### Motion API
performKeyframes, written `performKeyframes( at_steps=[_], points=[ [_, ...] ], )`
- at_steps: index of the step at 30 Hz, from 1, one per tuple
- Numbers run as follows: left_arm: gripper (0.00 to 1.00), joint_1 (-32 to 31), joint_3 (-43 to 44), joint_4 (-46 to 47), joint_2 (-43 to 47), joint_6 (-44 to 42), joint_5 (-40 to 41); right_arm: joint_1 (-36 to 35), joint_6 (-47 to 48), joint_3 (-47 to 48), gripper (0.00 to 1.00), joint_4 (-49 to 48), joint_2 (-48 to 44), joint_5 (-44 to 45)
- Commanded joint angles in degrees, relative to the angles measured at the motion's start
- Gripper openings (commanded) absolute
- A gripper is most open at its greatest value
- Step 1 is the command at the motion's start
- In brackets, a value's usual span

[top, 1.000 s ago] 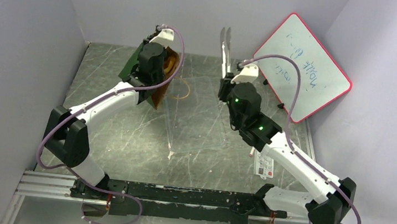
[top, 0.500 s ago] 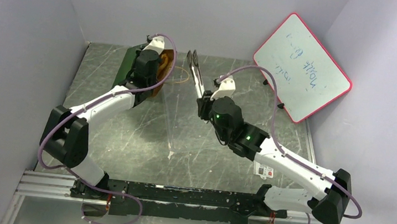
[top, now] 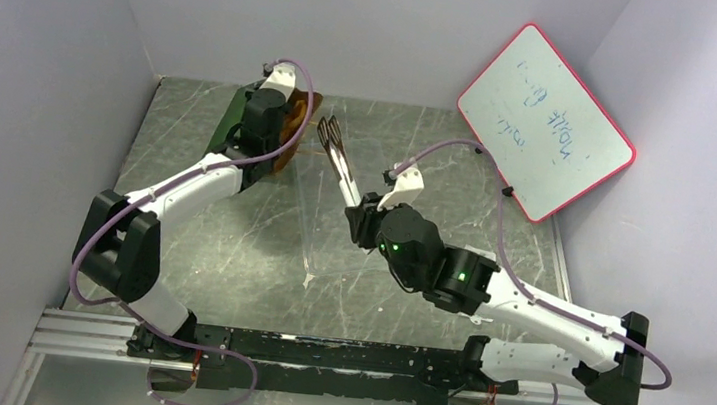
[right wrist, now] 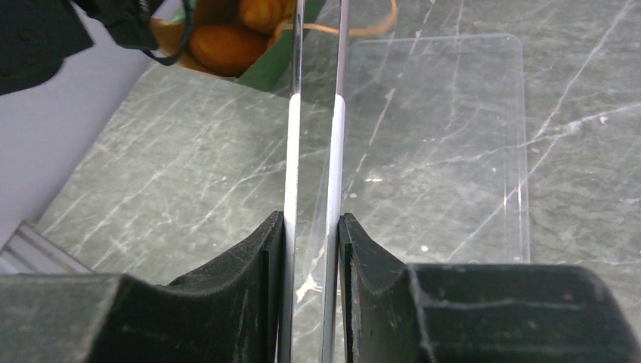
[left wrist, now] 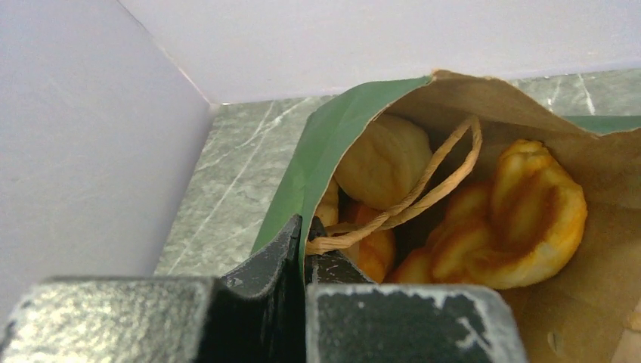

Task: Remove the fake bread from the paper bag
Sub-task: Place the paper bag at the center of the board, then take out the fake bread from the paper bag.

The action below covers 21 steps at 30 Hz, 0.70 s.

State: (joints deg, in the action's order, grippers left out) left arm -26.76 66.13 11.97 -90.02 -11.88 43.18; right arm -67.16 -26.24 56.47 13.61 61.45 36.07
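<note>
The paper bag (top: 242, 120) stands at the back left of the table, dark green outside (left wrist: 325, 151) and brown inside. My left gripper (left wrist: 305, 234) is shut on its near rim, beside a tan loop handle (left wrist: 423, 185). Inside lie pieces of fake bread: a pale bun (left wrist: 382, 159), an orange braided piece (left wrist: 521, 219), and an oval roll (right wrist: 227, 47). My right gripper (right wrist: 311, 227) is shut on the metal tongs (right wrist: 338, 136). The tongs' tips (top: 330, 131) point at the bag's mouth (right wrist: 264, 68), just to its right.
A red-framed whiteboard (top: 547, 122) leans at the back right. A clear plastic sheet (right wrist: 453, 151) lies flat on the grey marbled table (top: 190, 235) under the tongs. Grey walls close in the left side and the back.
The right arm has swung left and nearer with the tongs, bringing their tips from the back middle to the bag's mouth. The left gripper has lowered the bag.
</note>
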Motion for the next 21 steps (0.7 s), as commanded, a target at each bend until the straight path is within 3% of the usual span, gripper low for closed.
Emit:
performKeyframes(
  at_steps=[1,7,21],
  points=[
    [0.07,0.31,1.81,-2.93,0.18,5.3,-2.81,-2.16,-3.1,3.71,0.1,2.02,-2.24,2.41],
    [0.07,-1.75,-0.22,-2.75,0.93,7.47,-3.39,-4.08,-3.69,5.22,0.1,4.92,-3.39,6.28],
    [0.07,-5.65,-1.3,-4.15,2.1,13.58,-2.53,-4.04,-11.84,2.35,0.1,2.58,-0.13,-1.61]
  ],
)
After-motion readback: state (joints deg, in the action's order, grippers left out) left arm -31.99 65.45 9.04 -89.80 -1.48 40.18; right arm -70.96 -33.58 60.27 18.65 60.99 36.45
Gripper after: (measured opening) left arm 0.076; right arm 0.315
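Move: The left hand holds the paper bag by its rim. The middle of the clear board lies about 23 cm to its right, 15 cm back and 25 cm below. The bread in the bag is roughly 8 cm to its right and 3 cm ahead, the tong tips some 14 cm right and 6 cm back. From the right hand, the board's middle is about 8 cm ahead, straight on, 26 cm below. Left hand, still pinching the bag's rim, carries it 5 cm right towards the board, rolling about 10 degrees. ##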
